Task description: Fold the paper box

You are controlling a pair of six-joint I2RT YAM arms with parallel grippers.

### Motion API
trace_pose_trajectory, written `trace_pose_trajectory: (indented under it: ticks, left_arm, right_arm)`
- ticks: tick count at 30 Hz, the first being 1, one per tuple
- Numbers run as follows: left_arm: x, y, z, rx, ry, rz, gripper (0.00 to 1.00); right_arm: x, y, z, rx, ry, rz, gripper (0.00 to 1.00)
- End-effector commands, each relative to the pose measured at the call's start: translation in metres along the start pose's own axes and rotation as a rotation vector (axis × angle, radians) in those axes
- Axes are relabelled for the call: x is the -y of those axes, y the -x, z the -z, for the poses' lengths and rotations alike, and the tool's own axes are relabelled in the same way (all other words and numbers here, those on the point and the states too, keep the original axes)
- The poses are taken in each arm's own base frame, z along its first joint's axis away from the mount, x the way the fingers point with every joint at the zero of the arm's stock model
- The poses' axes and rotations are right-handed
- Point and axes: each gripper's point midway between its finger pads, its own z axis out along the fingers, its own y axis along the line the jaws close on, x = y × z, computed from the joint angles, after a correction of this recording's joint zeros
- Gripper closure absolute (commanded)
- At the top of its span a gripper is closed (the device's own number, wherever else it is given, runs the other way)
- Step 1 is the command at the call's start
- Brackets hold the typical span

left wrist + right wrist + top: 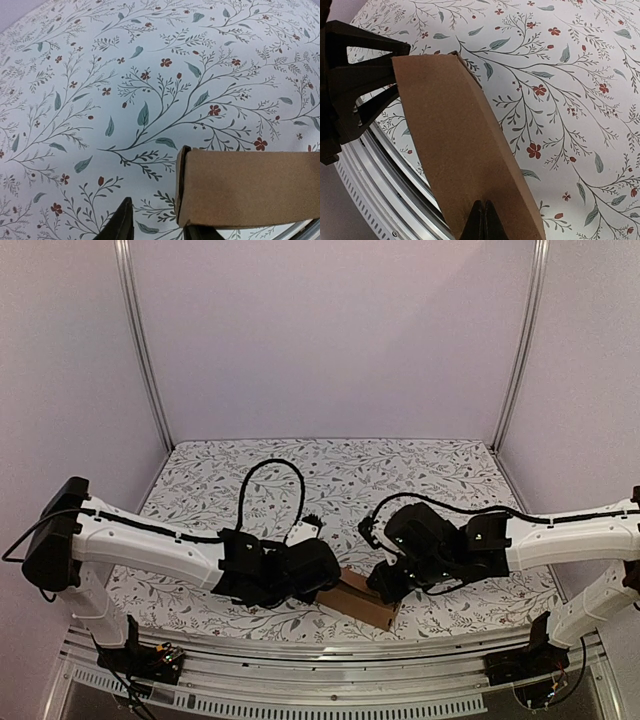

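The paper box [362,601] is a small narrow brown cardboard box lying on the floral table cover near the front edge, between both grippers. My left gripper [325,578] is at its left end. In the left wrist view the box [247,187] fills the lower right, and the left gripper [160,231] is open, with only the cloth in the gap and its right finger [200,233] just below the box's corner. My right gripper [484,222] is shut, its joined tips resting against the box's top face [462,145]. It grips nothing.
A metal rail [320,655] runs along the table's near edge, right beside the box, and shows as the rail [375,185] in the right wrist view. The left gripper's black fingers [355,80] stand at the box's far end there. Grey walls and frame posts enclose the table.
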Motion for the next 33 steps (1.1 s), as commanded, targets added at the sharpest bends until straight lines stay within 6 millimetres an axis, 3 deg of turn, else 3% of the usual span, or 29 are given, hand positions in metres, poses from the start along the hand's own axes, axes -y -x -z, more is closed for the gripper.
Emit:
trace_pose_trajectory:
  ticks: [1,12,20,33]
  left_arm:
    - [-0.003,-0.076,0.0,-0.26,-0.038,-0.15,0.64]
    - [0.001,-0.078,0.019,-0.279,-0.151,-0.143,0.48]
    - [0.016,-0.072,0.039,-0.271,-0.326,-0.139,0.36]
    - [0.011,-0.031,0.075,-0.136,-0.534,-0.02,0.26]
  right_arm:
    - [0.016,-0.029,-0.018,-0.077,-0.059,0.009,1.0]
    - [0.022,-0.033,-0.025,-0.081,-0.091,0.018,1.0]
    - [0.027,-0.038,-0.031,-0.1,-0.116,0.041,1.0]
    - [0.026,-0.038,-0.036,-0.1,-0.115,0.054,1.0]
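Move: The paper box lies slantwise between my hands. Its left end is right beside my left fingers, some 2 cm right and 1 cm back; its middle is about 9 cm right, 3 cm back and slightly lower. My shut right fingertips are over its right part, with the middle about 5 cm left, 1 cm ahead and 2 cm below them. The table's near edge runs some 10 cm straight back of my left hand and 4 cm below it. With my shut right fingertips bearing down on the box top near its right end, easing down about 1 cm and forward nearly 2, I draw the left end back towards my base with my left hand. That hand first edges left, then sweeps back about 7 cm, tipping down and turning some 20 degrees clockwise. Its fingers keep spreading wide, and it rises a little as it comes free. ##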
